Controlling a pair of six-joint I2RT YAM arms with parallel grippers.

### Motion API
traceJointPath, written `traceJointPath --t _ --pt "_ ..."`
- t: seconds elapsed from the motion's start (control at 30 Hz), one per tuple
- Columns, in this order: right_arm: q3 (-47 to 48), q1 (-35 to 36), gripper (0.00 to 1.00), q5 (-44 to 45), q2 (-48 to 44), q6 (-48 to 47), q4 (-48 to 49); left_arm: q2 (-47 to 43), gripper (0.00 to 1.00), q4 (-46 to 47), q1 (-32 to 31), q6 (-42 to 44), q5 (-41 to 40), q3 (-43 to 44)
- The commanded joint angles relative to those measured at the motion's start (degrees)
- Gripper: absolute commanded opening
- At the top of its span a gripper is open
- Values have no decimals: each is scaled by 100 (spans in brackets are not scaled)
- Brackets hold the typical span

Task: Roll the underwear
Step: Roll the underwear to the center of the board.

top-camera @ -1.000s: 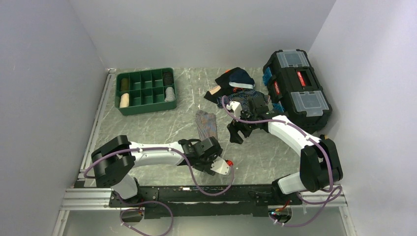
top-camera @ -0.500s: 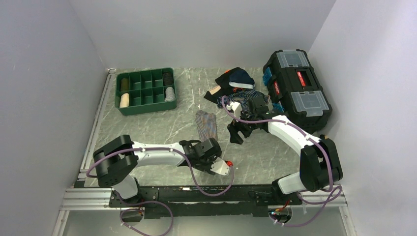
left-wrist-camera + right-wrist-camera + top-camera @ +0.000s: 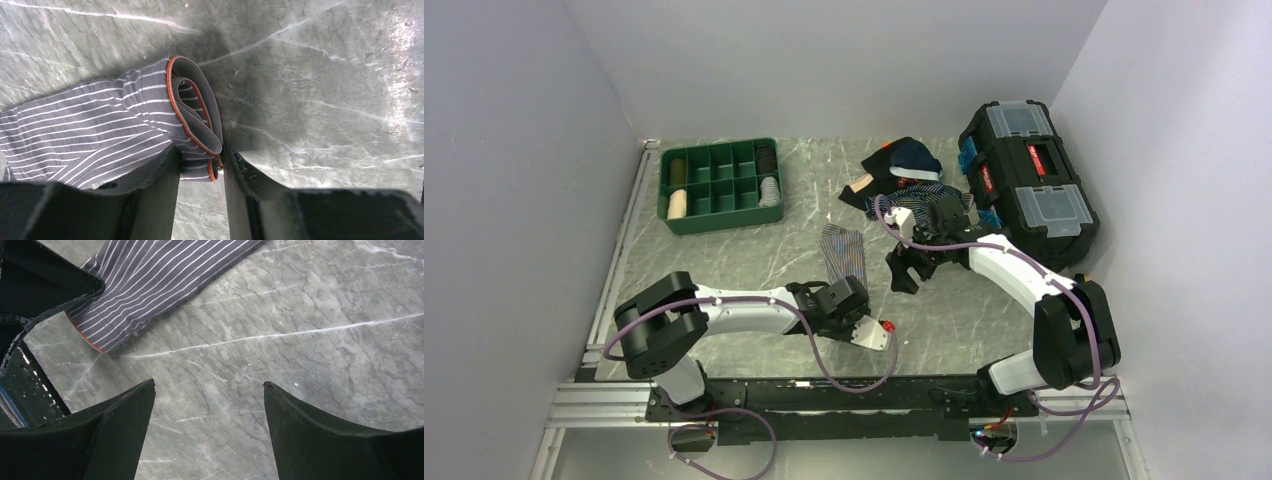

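Note:
The underwear (image 3: 844,252) is a grey strip with thin white stripes and an orange-edged waistband, lying folded on the marble table (image 3: 724,260). Its near end (image 3: 192,117) curls up into a small loop. My left gripper (image 3: 850,292) sits at that end. In the left wrist view the left gripper (image 3: 200,155) has its fingers (image 3: 165,185) pressed against both sides of the curled waistband. My right gripper (image 3: 904,268) hovers just right of the strip, open. In the right wrist view the right gripper (image 3: 209,390) holds nothing over bare table, with the underwear (image 3: 165,280) at the upper left.
A green divided tray (image 3: 720,217) with rolled items stands at the back left. A pile of dark garments (image 3: 902,168) lies at the back centre. A black toolbox (image 3: 1029,182) stands at the back right, against the wall.
My left gripper has moved slightly down onto the near end of the underwear and its jaws have narrowed onto the curled waistband. The right arm has stayed still.

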Motion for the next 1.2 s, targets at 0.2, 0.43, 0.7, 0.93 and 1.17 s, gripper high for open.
traceJointPath --t 0.2,0.43,0.7,0.93,1.17 --pt "206 -31 82 -204 53 -53 -121 60 19 -179 316 -280 1005 10" --pt "230 -36 82 -372 -125 -63 -241 258 2 -1079 981 -548 2472 707" --pt "232 -41 82 -386 -523 125 -74 849 0 -1805 2066 -901 4153 1343" --pt "25 -48 83 -371 -1009 111 164 2151 0 -3112 2780 -845 5602 2529" --pt "23 28 83 -683 -1076 -273 -142 3550 0 -4263 3334 -805 6705 3627"
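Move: The underwear's rolled near end lies right at the left hand's half-closed fingers, its middle about 3 cm to the right, 1 cm ahead and 1 cm below. Its flat strip is centred some 9 cm ahead, level sideways and 2 cm below; the striped clothes lie about 23 cm ahead and 13 cm right. From the right hand, the rolled end is about 9 cm left, 6 cm back and 7 cm below. Left fingers pinch the roll and swing tips back 70 degrees, rolling it forward 3 cm; right hand rises. ##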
